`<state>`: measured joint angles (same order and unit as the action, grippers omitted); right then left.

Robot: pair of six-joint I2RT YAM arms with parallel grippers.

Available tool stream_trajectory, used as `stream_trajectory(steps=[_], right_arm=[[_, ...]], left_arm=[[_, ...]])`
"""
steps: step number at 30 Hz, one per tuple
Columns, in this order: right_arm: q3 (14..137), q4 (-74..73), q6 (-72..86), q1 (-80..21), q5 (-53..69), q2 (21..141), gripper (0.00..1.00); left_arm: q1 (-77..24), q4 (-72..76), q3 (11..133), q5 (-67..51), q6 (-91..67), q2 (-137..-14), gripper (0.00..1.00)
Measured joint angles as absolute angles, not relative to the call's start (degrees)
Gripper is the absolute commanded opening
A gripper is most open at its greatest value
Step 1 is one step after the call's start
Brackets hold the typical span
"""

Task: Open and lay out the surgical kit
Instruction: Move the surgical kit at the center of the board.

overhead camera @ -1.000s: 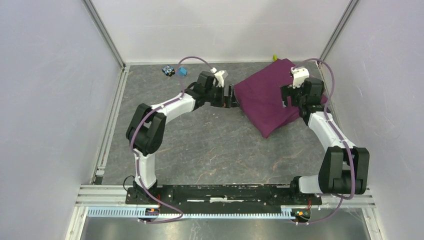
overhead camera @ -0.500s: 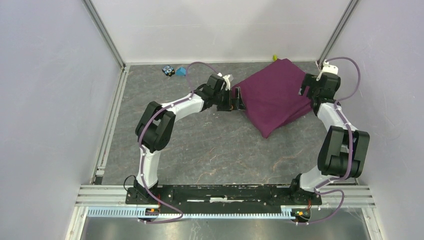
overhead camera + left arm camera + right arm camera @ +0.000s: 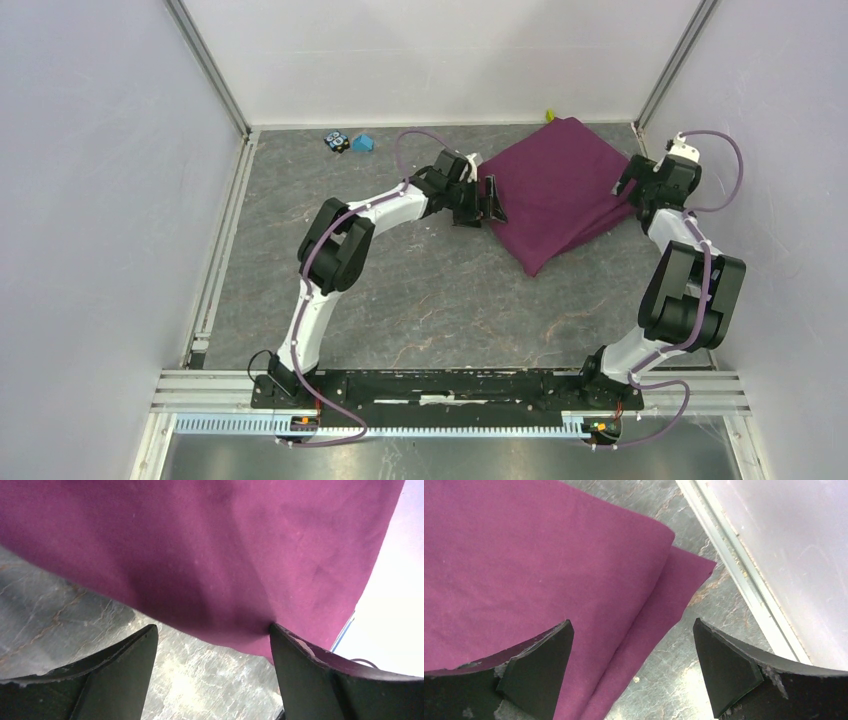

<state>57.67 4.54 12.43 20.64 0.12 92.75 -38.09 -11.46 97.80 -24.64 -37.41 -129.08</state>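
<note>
The surgical kit [image 3: 555, 190] is a folded purple cloth bundle at the back right of the table; its contents are hidden inside. My left gripper [image 3: 490, 203] is at the bundle's left edge. In the left wrist view it [image 3: 212, 630] is open, its right fingertip [image 3: 282, 640] touches the purple cloth [image 3: 200, 545], and bare table shows between the fingers. My right gripper [image 3: 632, 190] hovers at the bundle's right corner. In the right wrist view it [image 3: 631, 622] is open over the layered cloth edge [image 3: 659, 600], holding nothing.
A small blue block [image 3: 363, 143] and a black-and-blue object [image 3: 337, 141] lie at the back left. A yellow bit [image 3: 548, 115] shows behind the bundle. The right wall's metal rail [image 3: 734, 570] runs close beside my right gripper.
My left gripper has moved right until it reached the bundle's left edge. My right gripper has swung from above the cloth out to its right corner by the wall.
</note>
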Motion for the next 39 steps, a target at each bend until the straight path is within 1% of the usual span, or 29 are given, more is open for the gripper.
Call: stream_trajectory(steps=[5,10,18,24,30,32,39], right_arm=[[56.0,4.7,12.6,20.9,2.6,92.7,0.98],[54.4,4.7,12.6,21.2,4.3,92.7,0.98],[53.0,4.7,12.4,22.3,6.2,92.0,0.98],[52.6,4.7,12.2,23.3,7.7,91.4,0.98],[52.6,4.7,11.8,23.9,8.6,89.7,0.98],[52.6,4.7,11.6,24.0,8.9,89.0,0.98],[51.4,4.7,10.4,24.1,9.1,87.1,0.98]], left_arm=[[-38.2,-12.6,102.4,-25.7,-38.9,-131.9,0.85],[-38.7,-13.6,105.6,-26.0,-40.9,-134.2,0.78],[-39.1,-13.4,106.8,-26.8,-43.3,-135.4,0.59],[-39.0,-13.8,106.9,-27.7,-44.9,-135.4,0.42],[-38.7,-13.1,105.9,-27.7,-44.8,-135.0,0.33],[-38.3,-12.6,105.2,-27.6,-44.8,-134.7,0.25],[-36.5,-12.3,102.0,-27.0,-42.2,-132.3,0.19]])
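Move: The surgical kit's middle lies about 15 cm to the left hand's right and 3 cm farther out, a few centimetres lower; its left edge already lies about at the open fingers. From the right hand the kit's middle is roughly 16 cm left, 2 cm back and 8 cm lower. A yellow tip stands some 14 cm right of the left hand and 22 cm ahead; the blue block about 30 cm left and 16 cm ahead. Rightwards about 3 cm onto the kit's left end goes the left hand, its fingers narrowing until they pinch the purple wrap; keeping hold, it then draws back left nearly as far, easing slightly forward. The right hand dips about 3 cm over the kit's right end while drawing back, then rises again, fingers still wide open; no contact of it can be seen. ##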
